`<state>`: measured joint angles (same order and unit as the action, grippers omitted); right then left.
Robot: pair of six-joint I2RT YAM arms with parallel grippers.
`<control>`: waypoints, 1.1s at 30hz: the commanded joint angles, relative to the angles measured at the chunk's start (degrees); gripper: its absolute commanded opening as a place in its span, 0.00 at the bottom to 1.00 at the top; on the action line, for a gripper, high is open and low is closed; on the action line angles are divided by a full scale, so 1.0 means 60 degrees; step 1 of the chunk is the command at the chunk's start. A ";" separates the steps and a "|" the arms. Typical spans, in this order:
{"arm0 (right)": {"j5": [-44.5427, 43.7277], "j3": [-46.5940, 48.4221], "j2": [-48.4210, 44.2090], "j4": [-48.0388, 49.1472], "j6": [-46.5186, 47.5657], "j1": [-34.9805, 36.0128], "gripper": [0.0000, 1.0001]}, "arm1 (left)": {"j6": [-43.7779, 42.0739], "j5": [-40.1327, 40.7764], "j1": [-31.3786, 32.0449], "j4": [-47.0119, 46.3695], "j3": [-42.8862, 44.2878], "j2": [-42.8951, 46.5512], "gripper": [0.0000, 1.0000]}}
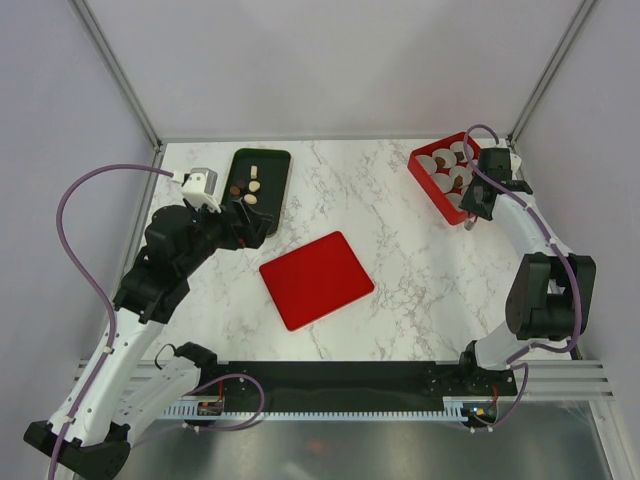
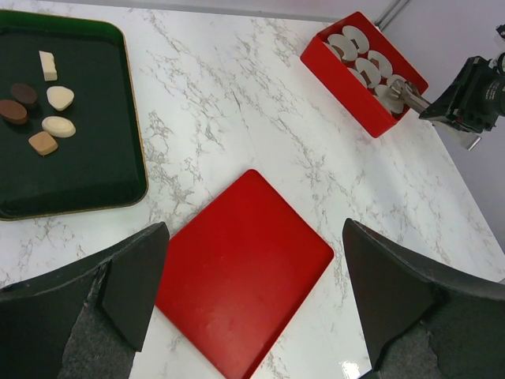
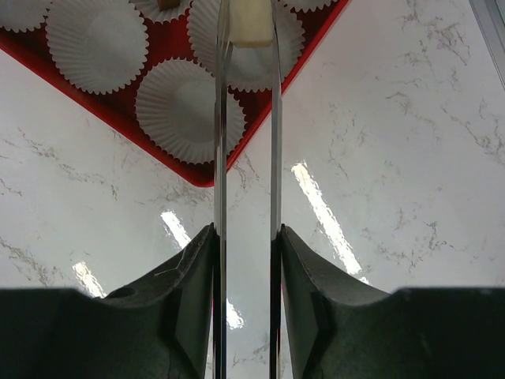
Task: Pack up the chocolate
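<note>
Several chocolate pieces (image 2: 49, 110), brown, dark brown and cream-white, lie on a dark tray (image 2: 95, 166) at the back left. My left gripper (image 2: 254, 237) hangs open and holds nothing, above a flat red lid (image 2: 245, 276). My right gripper (image 3: 247, 233) holds thin metal tongs (image 3: 222, 142). At the tongs' tips sits a cream-white chocolate (image 3: 251, 22), between the blades, over a white pleated paper cup (image 3: 293, 47) in the red box (image 3: 201, 175). Whether the tips still pinch it I cannot tell.
The red box (image 1: 425, 178) of paper cups (image 1: 442, 180) stands at the back right corner, near the frame post. The red lid (image 1: 316, 279) lies mid-table. The dark tray (image 1: 275, 165) sits next to the left arm's wrist. Walls close in on the table's three far sides.
</note>
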<state>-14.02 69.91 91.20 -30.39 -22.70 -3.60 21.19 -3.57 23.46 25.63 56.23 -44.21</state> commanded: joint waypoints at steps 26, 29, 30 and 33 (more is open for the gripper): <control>0.2026 0.0772 -0.0800 0.1443 0.0209 0.1327 0.47 | 0.0189 0.0010 -0.0043 -0.0419 0.0004 0.0058 1.00; 0.2598 0.0508 -0.0757 0.2351 0.0180 0.2279 0.47 | 0.0189 -0.0034 -0.0043 -0.0433 0.0004 0.0029 1.00; 0.2644 0.0492 -0.0713 0.2544 0.0165 0.2545 0.47 | 0.0189 -0.0049 -0.0043 -0.0419 0.0004 0.0014 1.00; 0.2979 0.0419 -0.0421 0.3510 0.0019 0.3483 0.47 | 0.0189 -0.0078 -0.0043 -0.0419 0.0018 0.0000 1.00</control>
<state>-0.69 72.75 88.09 -18.63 -22.26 13.67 21.19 -3.55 23.46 25.61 56.23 -44.21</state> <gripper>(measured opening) 0.470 0.993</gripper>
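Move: The right hand holds the tongs with the cream chocolate at their tips. It goes into the middle paper cup of the box's near row, about 8 cm ahead, 3 cm right and 9 cm below. The empty near-corner cup lies 5 cm left of that cup and 2 cm nearer; the box's centre cup lies 6 cm beyond it. The green tray is some 55 cm left and 8 cm ahead. From the left hand, that middle cup is roughly 22 cm ahead and 53 cm right. Nearly in place at first, the right hand eases its grip a little so the tongs spread and let go of the cream chocolate. It then rises about 7 cm and sweeps some 17 cm left with a little forward travel, away from the cup towards the green tray. The wrist swings counter-clockwise and tips the still-held tongs upward. ##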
